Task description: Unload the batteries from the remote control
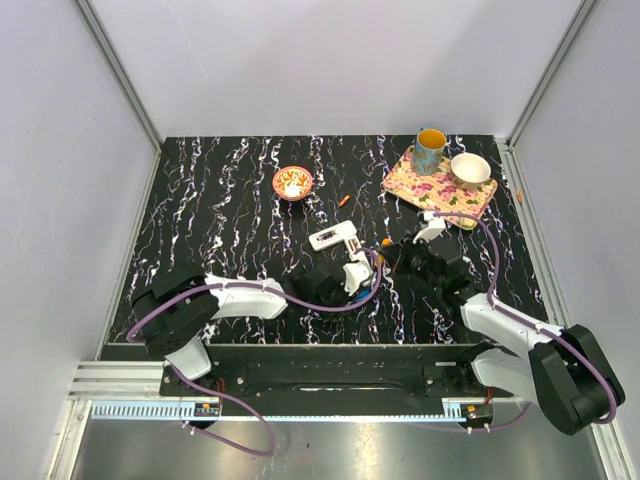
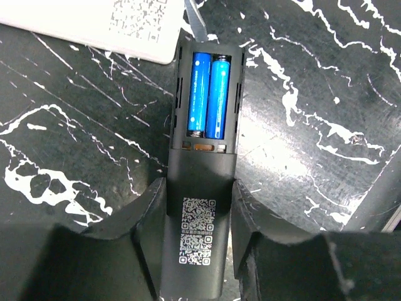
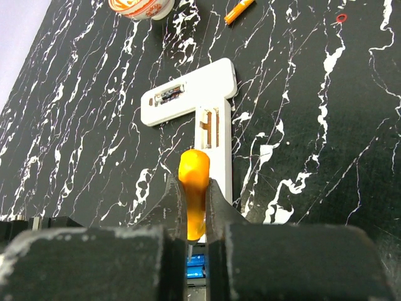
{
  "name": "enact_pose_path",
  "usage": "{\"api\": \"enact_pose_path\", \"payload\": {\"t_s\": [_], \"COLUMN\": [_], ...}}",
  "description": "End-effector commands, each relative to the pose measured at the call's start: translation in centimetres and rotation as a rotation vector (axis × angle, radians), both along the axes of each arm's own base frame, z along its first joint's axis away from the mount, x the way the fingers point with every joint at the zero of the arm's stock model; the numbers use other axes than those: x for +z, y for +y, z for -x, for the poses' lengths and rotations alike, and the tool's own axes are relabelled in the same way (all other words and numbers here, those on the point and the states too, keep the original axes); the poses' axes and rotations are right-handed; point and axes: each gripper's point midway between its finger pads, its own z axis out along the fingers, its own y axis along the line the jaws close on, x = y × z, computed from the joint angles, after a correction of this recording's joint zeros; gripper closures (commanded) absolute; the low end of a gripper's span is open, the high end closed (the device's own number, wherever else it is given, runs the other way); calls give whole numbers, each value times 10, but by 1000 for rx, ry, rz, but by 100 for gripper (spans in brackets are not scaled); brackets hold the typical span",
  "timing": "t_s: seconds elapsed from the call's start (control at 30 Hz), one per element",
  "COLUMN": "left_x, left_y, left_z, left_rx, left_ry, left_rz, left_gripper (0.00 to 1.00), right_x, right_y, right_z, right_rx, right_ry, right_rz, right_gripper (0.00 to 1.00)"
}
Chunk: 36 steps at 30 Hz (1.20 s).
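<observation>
My left gripper (image 2: 197, 210) is shut on a black remote (image 2: 199, 251) lying on the table, at its end with the QR labels. The remote's battery bay is open and holds two blue cells (image 2: 208, 94) side by side. My right gripper (image 3: 193, 188) is shut on an orange-handled tool (image 3: 193, 179), its thin metal tip pointing down just above the blue cells (image 3: 195, 266). One small orange battery (image 3: 240, 10) lies loose on the far table, also in the top view (image 1: 344, 201). In the top view both grippers (image 1: 318, 280) (image 1: 400, 258) meet at the table's middle.
Two white remotes (image 3: 188, 94) (image 3: 216, 150) lie in a T just beyond the tool; one shows in the left wrist view (image 2: 94, 25). An orange patterned bowl (image 1: 292, 182) stands at the back. A floral tray (image 1: 440, 190) at the back right carries a mug (image 1: 430, 150) and a white bowl (image 1: 470, 168).
</observation>
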Motion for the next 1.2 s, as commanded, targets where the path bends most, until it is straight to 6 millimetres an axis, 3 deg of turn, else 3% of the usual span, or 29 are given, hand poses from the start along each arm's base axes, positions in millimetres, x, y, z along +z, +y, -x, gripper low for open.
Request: {"api": "enact_pose_path", "payload": {"t_s": [0.0, 0.33, 0.5, 0.8, 1.17], "left_x": [-20, -18, -20, -33, -34], "left_y": [-2, -10, -13, -5, 3], "left_z": [5, -12, -15, -22, -36], "left_rx": [-6, 75, 97, 172, 237], "left_ry": [83, 113, 133, 136, 123], "left_rz": [-7, 8, 3, -61, -76], "left_gripper": [72, 80, 81, 84, 87], "right_x": [23, 22, 22, 4, 7], "right_y": [-3, -8, -28, -45, -52], "right_z": [-12, -17, -21, -14, -19], "right_rx": [-42, -66, -160, -233, -281], "right_ry": [-108, -139, -149, -104, -137], "right_rz": [-8, 39, 82, 110, 104], "right_gripper": [100, 100, 100, 100, 100]}}
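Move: The batteries in the black remote's open bay lie about 4 cm right and 2 cm ahead of my left hand, 1 cm below it; the screwdriver tip is about 7 cm right and 3 cm ahead. From my right hand they are some 7 cm back, 4 cm left and 9 cm down. From my left hand, the near white remote lies about 9 cm ahead and 2 cm right, the far white remote 15 cm ahead and 4 cm left, both about 1 cm lower. I keep the black remote pinched in my left fingers and slide it right and forward, some 5 cm in all, turning it slightly counter-clockwise and pushing against the near white remote. With my right hand still gripping the orange screwdriver, I rise slightly, then swing about 5 cm right and sink back, turning about 15 degrees clockwise, so the blade goes from the bay's far end to the remote's side nearer my base. ##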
